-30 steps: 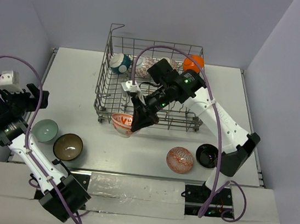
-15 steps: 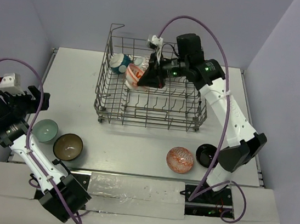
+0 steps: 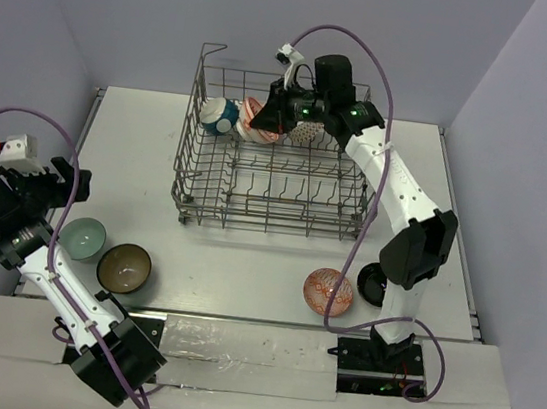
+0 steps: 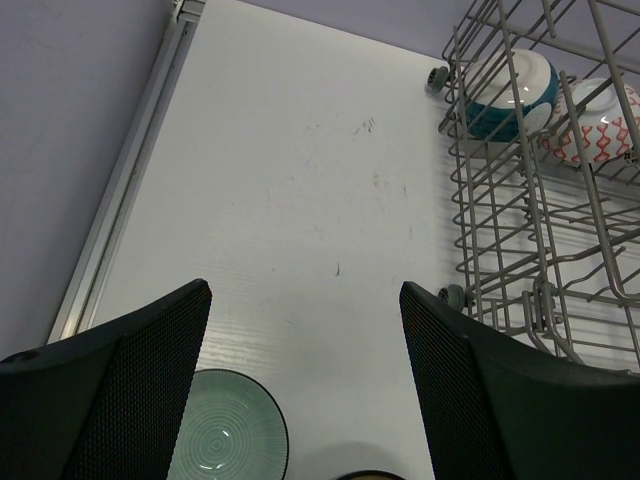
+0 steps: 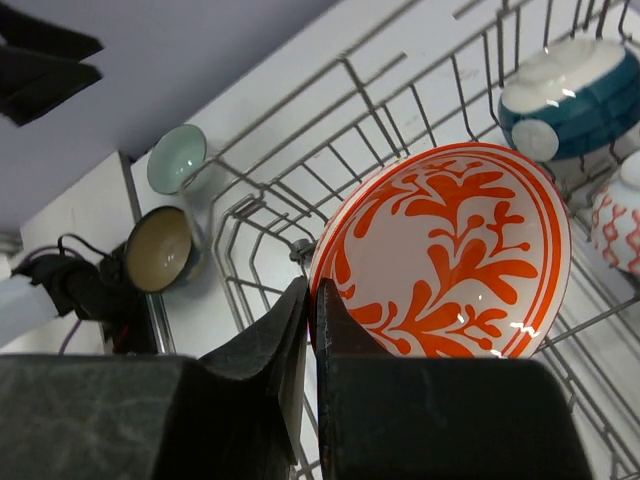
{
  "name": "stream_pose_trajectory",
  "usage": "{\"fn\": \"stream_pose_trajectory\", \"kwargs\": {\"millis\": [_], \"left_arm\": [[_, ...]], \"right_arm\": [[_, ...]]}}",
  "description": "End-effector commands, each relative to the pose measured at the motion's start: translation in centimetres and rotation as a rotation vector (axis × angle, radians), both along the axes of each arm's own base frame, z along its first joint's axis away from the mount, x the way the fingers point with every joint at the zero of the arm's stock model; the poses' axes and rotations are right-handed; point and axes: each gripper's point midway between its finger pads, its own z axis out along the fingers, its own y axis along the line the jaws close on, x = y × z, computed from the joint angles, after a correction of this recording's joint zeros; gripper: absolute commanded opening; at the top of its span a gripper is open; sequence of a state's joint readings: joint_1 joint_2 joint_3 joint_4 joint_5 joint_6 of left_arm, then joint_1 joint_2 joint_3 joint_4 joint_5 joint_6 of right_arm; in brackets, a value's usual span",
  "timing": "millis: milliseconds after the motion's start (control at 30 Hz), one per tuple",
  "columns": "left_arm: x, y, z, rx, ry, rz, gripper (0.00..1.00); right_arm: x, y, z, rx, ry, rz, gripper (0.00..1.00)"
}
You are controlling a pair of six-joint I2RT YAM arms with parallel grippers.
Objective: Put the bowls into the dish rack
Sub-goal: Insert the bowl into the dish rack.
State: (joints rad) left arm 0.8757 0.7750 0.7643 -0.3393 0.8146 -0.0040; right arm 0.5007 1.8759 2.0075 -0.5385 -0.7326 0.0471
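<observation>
My right gripper (image 5: pixel 312 320) is shut on the rim of an orange-patterned white bowl (image 5: pixel 450 250). It holds that bowl on edge above the grey wire dish rack (image 3: pixel 274 200). Below it in the rack stand a teal bowl (image 5: pixel 580 95) and a white bowl with red zigzags (image 5: pixel 620 215). A pale green bowl (image 3: pixel 82 237), a brown bowl (image 3: pixel 124 267), a red-patterned bowl (image 3: pixel 329 291) and a black bowl (image 3: pixel 374 283) lie on the table. My left gripper (image 4: pixel 305 380) hangs open and empty above the pale green bowl (image 4: pixel 225 435).
The right arm reaches over the rack's right side and hides part of its back row. The rack has a raised loop (image 3: pixel 213 52) at its back left corner. A metal rail (image 4: pixel 120 190) runs along the table's left edge.
The right arm carried the orange-patterned bowl level from above the rack's front edge to over the rack's back. The left arm stayed still.
</observation>
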Motion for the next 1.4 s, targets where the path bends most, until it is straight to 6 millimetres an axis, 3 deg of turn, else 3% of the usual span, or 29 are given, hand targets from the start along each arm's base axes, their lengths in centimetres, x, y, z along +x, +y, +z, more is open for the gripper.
{"fn": "stream_pose_trajectory", "kwargs": {"millis": [0,267,500,767,833,900,933,967,1000,1133,1367], "left_arm": [[0.2,0.0,0.6,0.004,-0.029,-0.003,0.82],[0.2,0.0,0.5,0.001,-0.027,-0.008,0.83],[0.3,-0.4,0.7,-0.008,-0.033,-0.025,0.83],[0.4,-0.1,0.1,-0.022,-0.016,-0.025,0.83],[0.4,-0.1,-0.1,-0.025,-0.012,-0.027,0.83],[0.4,-0.2,0.0,-0.024,-0.015,-0.028,0.83],[0.4,-0.2,0.1,-0.025,-0.017,-0.03,0.83],[0.4,-0.3,0.2,-0.024,-0.019,-0.031,0.83],[0.4,-0.3,0.2,-0.026,-0.02,-0.032,0.83],[0.5,-0.2,0.0,-0.031,-0.013,-0.03,0.83],[0.6,0.2,-0.1,-0.038,-0.006,-0.012,0.83]], "right_arm": [[2.4,0.5,1.6,0.105,0.001,-0.065,0.0],[4.8,1.2,-3.0,0.169,0.227,-0.123,0.0],[4.8,1.0,-4.7,0.251,0.382,-0.148,0.0],[4.0,-0.1,-3.8,0.374,0.481,-0.115,0.0],[3.8,-0.5,-2.8,0.414,0.481,-0.106,0.0],[3.2,-0.9,-3.4,0.448,0.55,-0.098,0.0],[3.2,-1.1,-2.0,0.503,0.491,-0.067,0.0],[3.1,-1.5,-2.9,0.526,0.563,-0.084,0.0],[3.0,-1.5,-2.3,0.555,0.536,-0.063,0.0],[2.7,-1.8,-3.4,0.581,0.55,-0.063,0.0],[2.2,-2.3,-1.8,0.664,0.552,-0.028,0.0]]}}
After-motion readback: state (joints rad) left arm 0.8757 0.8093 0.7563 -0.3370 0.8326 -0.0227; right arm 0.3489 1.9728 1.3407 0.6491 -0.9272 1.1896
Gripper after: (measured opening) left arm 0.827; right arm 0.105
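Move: The right hand holds the orange floral bowl above the rack. The free slot it is bound for, just on the robot's side of the red-patterned bowl, lies about 3 cm ahead, 2 cm left and 13 cm below. The red-patterned bowl stands some 9 cm beyond that slot, with the teal bowl about 10 cm left of the red-patterned one and the dotted bowl about 10 cm right of it. From the idle left hand the slot is roughly 20 cm ahead, 36 cm right and 12 cm lower. Keeping its pinch on the orange floral bowl's rim, the right hand sinks about 10 cm into the rack towards the free slot in front of the red-patterned bowl, going some 4 cm forward with most of the drop early on. All the while its left-pointing fingers come up to level and the wrist rolls, some 50 degrees of turn in all, swinging the hand's upper side forward, and once down the hand eases a couple of centimetres right and slightly back. ##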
